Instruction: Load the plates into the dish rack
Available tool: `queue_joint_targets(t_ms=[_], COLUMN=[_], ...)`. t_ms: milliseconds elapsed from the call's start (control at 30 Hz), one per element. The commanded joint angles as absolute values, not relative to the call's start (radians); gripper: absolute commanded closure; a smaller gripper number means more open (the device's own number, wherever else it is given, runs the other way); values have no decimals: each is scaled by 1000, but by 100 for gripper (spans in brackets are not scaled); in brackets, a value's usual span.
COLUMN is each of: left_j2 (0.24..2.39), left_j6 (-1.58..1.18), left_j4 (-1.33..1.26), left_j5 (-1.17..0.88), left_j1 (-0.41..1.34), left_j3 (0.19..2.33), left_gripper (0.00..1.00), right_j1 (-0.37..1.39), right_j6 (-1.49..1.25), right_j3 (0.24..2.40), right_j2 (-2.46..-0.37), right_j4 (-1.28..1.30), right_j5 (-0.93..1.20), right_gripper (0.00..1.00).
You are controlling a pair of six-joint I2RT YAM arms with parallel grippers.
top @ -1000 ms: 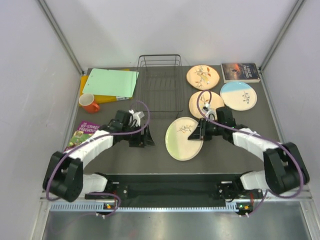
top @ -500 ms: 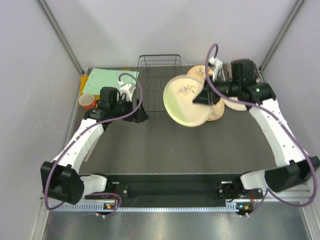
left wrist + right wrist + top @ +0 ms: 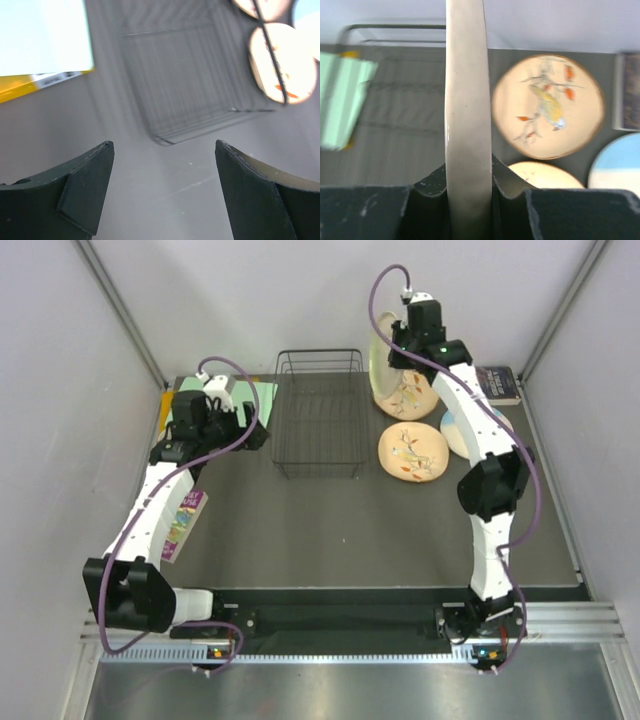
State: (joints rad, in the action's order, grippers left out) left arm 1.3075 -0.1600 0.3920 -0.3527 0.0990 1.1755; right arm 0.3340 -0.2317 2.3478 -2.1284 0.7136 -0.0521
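My right gripper [image 3: 398, 352] is raised high over the back of the table and is shut on the rim of the cream plate [image 3: 378, 362], which it holds edge-on and upright just right of the black wire dish rack [image 3: 320, 412]. In the right wrist view the plate [image 3: 465, 95] stands between the gripper's [image 3: 468, 186] fingers, with the rack [image 3: 395, 75] to its left. Two peach bird-pattern plates [image 3: 405, 396] [image 3: 412, 452] and the blue and white plate [image 3: 462, 432] lie flat right of the rack. My left gripper [image 3: 252, 433] is open and empty, left of the rack [image 3: 185, 85].
A green folder [image 3: 225, 398] on a yellow one lies left of the rack, partly under my left arm. A dark book [image 3: 497, 385] lies at the back right. A purple book [image 3: 182, 523] lies at the left edge. Side walls close in the table.
My right arm lifted the cream plate from the table's middle up and back, turning it edge-on beside the rack. My left arm swung back and left towards the folder.
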Motion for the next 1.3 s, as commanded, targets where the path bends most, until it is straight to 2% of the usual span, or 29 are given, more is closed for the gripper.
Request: queue_joint_targets(t_ms=[0, 333, 800, 1267], left_j2=[1296, 1264, 1301, 1307], left_j6=[-140, -199, -216, -239], left_j4=[336, 293, 299, 287], left_j5=[-331, -385, -407, -440], left_j1=[41, -43, -55, -55], left_j3=[1192, 1029, 1074, 1014], left_gripper=[13, 13, 13, 13], right_j1=[431, 577, 574, 580], right_j6=[-194, -26, -31, -70], right_j3=[2487, 2546, 2553, 2556], right_j2=[-2140, -2198, -2292, -2394], right_j4=[430, 230, 232, 247], right_j5=[-359, -534, -551, -555], right_gripper=[100, 100, 100, 100])
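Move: The plate, already held upright by its rim in the right hand, is bound for the dish rack, whose middle lies roughly 16 cm to this hand's left, 8 cm back and 20 cm below. The bird plate lies level with the hand, some 4 cm to the right and 24 cm below; the floral plate is about 15 cm back and 6 cm right, equally low. From the left hand the rack is about 9 cm ahead, 13 cm right and 15 cm below. The upright plate, kept pinched in the right hand, dips slightly, then swings about 10 cm left and rises some 7 cm towards the rack as the fingers tip up about 20 degrees; it then sinks some 8 cm over the rack's right rear part while easing forward. The open left hand backs away from the rack, about 5 cm left and down. ##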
